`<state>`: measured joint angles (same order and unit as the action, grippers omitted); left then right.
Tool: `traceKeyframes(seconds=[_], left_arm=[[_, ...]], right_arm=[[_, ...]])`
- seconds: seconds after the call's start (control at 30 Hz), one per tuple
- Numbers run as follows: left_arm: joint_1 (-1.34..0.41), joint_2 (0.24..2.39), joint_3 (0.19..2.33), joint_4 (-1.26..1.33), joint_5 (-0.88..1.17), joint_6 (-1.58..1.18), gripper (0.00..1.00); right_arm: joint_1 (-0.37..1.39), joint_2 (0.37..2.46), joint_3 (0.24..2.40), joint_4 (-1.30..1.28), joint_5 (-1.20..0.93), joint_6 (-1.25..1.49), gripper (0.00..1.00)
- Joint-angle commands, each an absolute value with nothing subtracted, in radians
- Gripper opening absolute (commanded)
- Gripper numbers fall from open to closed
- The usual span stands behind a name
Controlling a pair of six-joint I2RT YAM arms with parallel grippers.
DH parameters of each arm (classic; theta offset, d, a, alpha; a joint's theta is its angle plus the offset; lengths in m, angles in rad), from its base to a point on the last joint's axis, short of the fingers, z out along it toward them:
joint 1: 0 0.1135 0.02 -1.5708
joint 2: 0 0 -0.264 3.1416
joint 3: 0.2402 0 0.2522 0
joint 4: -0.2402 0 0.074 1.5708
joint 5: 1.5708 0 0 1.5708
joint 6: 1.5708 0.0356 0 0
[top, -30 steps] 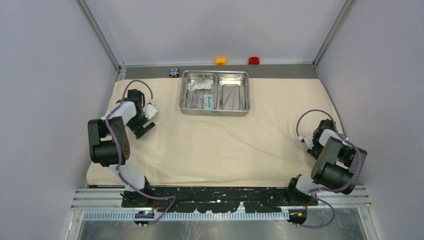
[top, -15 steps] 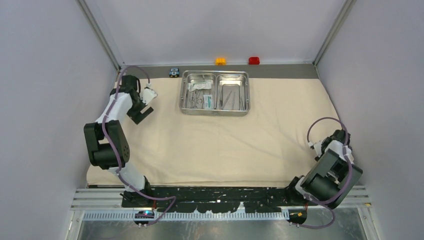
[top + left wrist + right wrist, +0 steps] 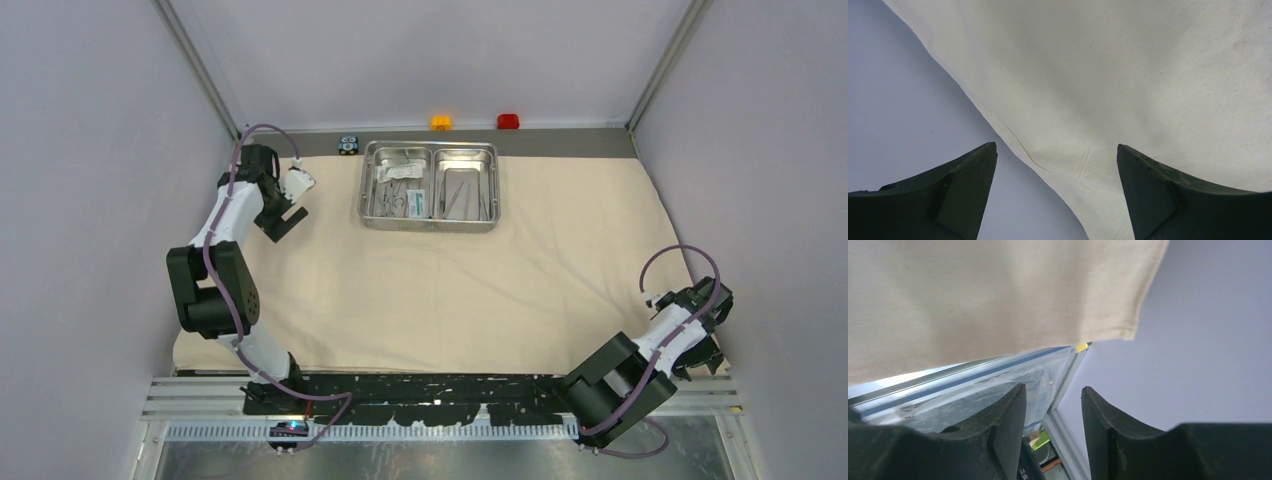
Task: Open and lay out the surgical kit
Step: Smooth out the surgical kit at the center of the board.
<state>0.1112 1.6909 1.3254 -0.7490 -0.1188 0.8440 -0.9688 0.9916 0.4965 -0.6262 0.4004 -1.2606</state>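
Note:
The beige cloth wrap [image 3: 440,290] lies spread flat over the table. On its far middle stands the steel two-compartment tray [image 3: 365,190]. Ring-handled instruments [image 3: 395,198] and a white-and-green packet [image 3: 417,203] lie in its left half, thin straight tools [image 3: 466,195] in its right half. My left gripper [image 3: 292,205] hangs open over the cloth's far-left edge. In the left wrist view that edge of the cloth [image 3: 1128,75] runs diagonally between the left gripper's [image 3: 1055,147] fingers. My right gripper [image 3: 705,345] is at the cloth's near-right corner. The right wrist view shows the right gripper [image 3: 1053,387] open and empty, just below the cloth [image 3: 973,295].
An orange button [image 3: 441,122], a red button [image 3: 508,121] and a small black-and-blue block [image 3: 347,145] sit on the grey strip behind the tray. Lilac walls close in left, right and back. A black rail [image 3: 440,385] runs along the near edge.
My left arm has reached farther back along the cloth's edge. My right arm has swung toward the near-right corner, and its jaws have widened.

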Motion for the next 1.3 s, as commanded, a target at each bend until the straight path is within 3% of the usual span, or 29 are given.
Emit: traceKeyframes(seconds=[0.0, 0.2, 0.47, 0.63, 0.8, 1.27], left_arm=[[0.106, 1.688, 1.352, -0.720, -0.100, 0.835, 0.92], [0.107, 1.689, 1.349, -0.717, -0.075, 0.805, 0.97], [0.163, 1.616, 1.287, -0.929, 0.213, 0.826, 0.98], [0.173, 1.528, 1.112, -1.038, 0.319, 0.977, 0.96], [0.175, 1.488, 0.975, -1.005, 0.199, 1.068, 0.95], [0.319, 1.515, 0.730, -0.848, -0.040, 1.215, 0.93]], right_arm=[[-0.972, 0.985, 0.568, -0.744, 0.312, -1.236, 0.51], [-0.927, 1.095, 0.729, -0.857, 0.116, -1.095, 0.52], [-0.530, 1.190, 0.789, -0.813, 0.029, -0.822, 0.52], [-0.462, 1.266, 0.788, -0.778, -0.091, -0.794, 0.52], [-0.453, 1.307, 0.738, -0.741, -0.136, -0.835, 0.51], [-0.455, 1.431, 0.552, -0.558, 0.057, -0.972, 0.47]])
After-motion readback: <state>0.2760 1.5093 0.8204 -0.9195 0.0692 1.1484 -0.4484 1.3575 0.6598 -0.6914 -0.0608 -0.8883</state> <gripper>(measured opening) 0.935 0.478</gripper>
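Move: For the left hand, the cloth patch it goes for, on the surgical kit's near left part, lies about 19 cm back, 1 cm right and 10 cm below. The tray is some 12 cm ahead and 28 cm right of that hand, the blue cube 22 cm ahead and 12 cm right. The right hand's patch of cloth is roughly 15 cm ahead, 12 cm left and 6 cm below; the cloth's near right corner is some 3 cm ahead and 8 cm right of that hand. Back and down over the cloth, the left hand draws in nearly 19 cm and sinks some 10, bowing out left on the way, its wide-open fingers tilting to point straight down and touch the cloth. Meanwhile the right hand swings about 15 cm forward and 12 left from the near right corner, then sinks as its half-open fingers roll upright and set their tips on the cloth. ##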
